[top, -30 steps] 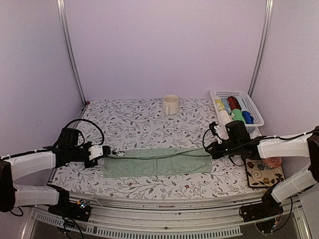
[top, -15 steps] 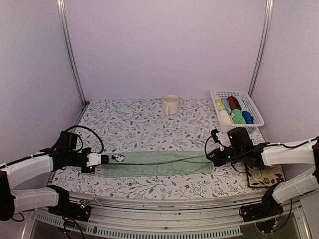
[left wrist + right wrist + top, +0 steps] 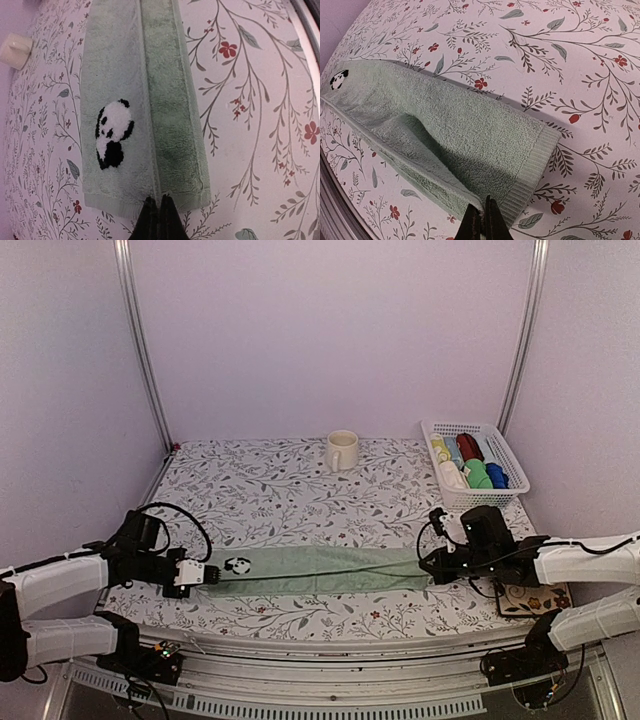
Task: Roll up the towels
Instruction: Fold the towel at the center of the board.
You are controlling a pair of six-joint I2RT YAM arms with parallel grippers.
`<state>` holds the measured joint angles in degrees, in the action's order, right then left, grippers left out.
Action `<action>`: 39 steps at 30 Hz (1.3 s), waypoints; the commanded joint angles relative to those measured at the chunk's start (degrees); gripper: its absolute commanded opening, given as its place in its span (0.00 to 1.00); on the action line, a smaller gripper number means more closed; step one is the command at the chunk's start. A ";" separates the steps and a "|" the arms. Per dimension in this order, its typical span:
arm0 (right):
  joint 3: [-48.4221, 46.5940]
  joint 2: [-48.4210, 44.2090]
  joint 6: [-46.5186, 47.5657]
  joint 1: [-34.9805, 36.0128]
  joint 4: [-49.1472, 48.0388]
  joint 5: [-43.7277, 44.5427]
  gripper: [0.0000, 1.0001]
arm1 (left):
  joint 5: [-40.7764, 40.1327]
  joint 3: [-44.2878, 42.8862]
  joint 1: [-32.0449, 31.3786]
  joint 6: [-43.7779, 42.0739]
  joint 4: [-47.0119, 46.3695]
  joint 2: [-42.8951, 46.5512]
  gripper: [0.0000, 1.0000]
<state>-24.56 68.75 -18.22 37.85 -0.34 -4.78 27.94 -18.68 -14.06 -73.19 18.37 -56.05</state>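
Observation:
A pale sage green towel (image 3: 320, 569) lies folded lengthwise in a long strip near the table's front edge. A small panda patch (image 3: 237, 565) marks its left end. My left gripper (image 3: 215, 574) is shut on the folded-over edge at the towel's left end (image 3: 150, 192). At the opposite end, my right gripper (image 3: 428, 566) is shut on the same folded edge at the corner (image 3: 492, 205). In the right wrist view the upper layer (image 3: 465, 130) arches over the lower one, leaving a hollow. Only this one towel is outside the basket.
A cream mug (image 3: 341, 451) stands at the back centre. A white basket (image 3: 478, 462) with several coloured rolled cloths sits at the back right. A floral mat (image 3: 530, 598) lies under the right arm. The floral tablecloth (image 3: 270, 490) covers the table.
Both grippers have drawn the towel's far edge toward the front edge, folding it into a narrower strip. The panda patch has come up onto the top at the left end.

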 commanded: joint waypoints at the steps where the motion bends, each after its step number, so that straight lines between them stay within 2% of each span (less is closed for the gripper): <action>1: 0.71 -3.26 -2.11 0.32 2.32 1.80 0.02 | 0.97 0.92 -0.44 -1.68 1.64 0.02 0.00; 12: 0.28 2.04 -3.90 3.49 3.19 0.70 0.02 | 1.08 0.49 -0.80 -2.46 3.65 0.71 0.00; 19: 1.19 -0.13 -5.31 4.41 4.22 2.61 0.03 | 0.70 1.17 -0.97 -3.18 4.09 0.51 0.00; 21: 1.48 -0.81 -5.57 4.47 4.42 2.83 0.03 | 0.71 1.41 -1.01 -3.34 4.04 0.35 0.03; 23: 1.53 -0.98 -5.85 4.54 4.49 2.80 0.06 | 0.79 1.51 -0.99 -3.45 4.04 0.32 0.09; 25: 1.41 -0.99 -5.91 4.54 4.72 2.72 0.12 | 1.00 1.30 -0.99 -3.60 4.51 0.32 0.21; 28: 1.11 -1.49 -5.91 4.84 5.37 2.32 0.28 | 2.03 0.59 -0.99 -4.96 7.30 0.86 0.46; 30: 0.78 -2.83 -5.80 4.96 6.25 2.39 0.39 | 2.55 0.04 -1.04 -5.82 9.22 1.75 0.58; 33: -0.25 -5.75 -5.78 4.96 8.26 2.76 0.47 | 3.10 -1.19 -0.97 -6.26 12.14 3.66 0.69; 39: -3.83 -11.48 -4.70 4.96 14.42 6.27 0.69 | 6.80 -5.40 0.83 -4.73 14.83 7.29 0.91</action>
<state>-25.45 60.62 -23.49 42.50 10.20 -1.72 30.50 -20.23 -14.31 -78.72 30.11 -50.59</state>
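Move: The towel's upper layer hangs between my shut grippers, its edge going to the bottom layer's near edge. That layer's left near corner is about 4 cm back, 1 right and 2 below my left hand; the panda patch is some 3 cm ahead and 6 right of this hand. From my right hand, the right near corner is about 4 cm back, 1 right and 3 below; the flowered board is some 22 cm right, 2 back, the basket's middle 30 ahead, 18 right. I draw the pinched towel edge back about 2 cm with both hands, easing it down onto the bottom layer's near edge; my right hand rises a touch first, then sinks nearly 3 cm. Low over the table, both grippers open and let go of the corners while still creeping back, then lift, the left some 2 cm and the right about 3. ##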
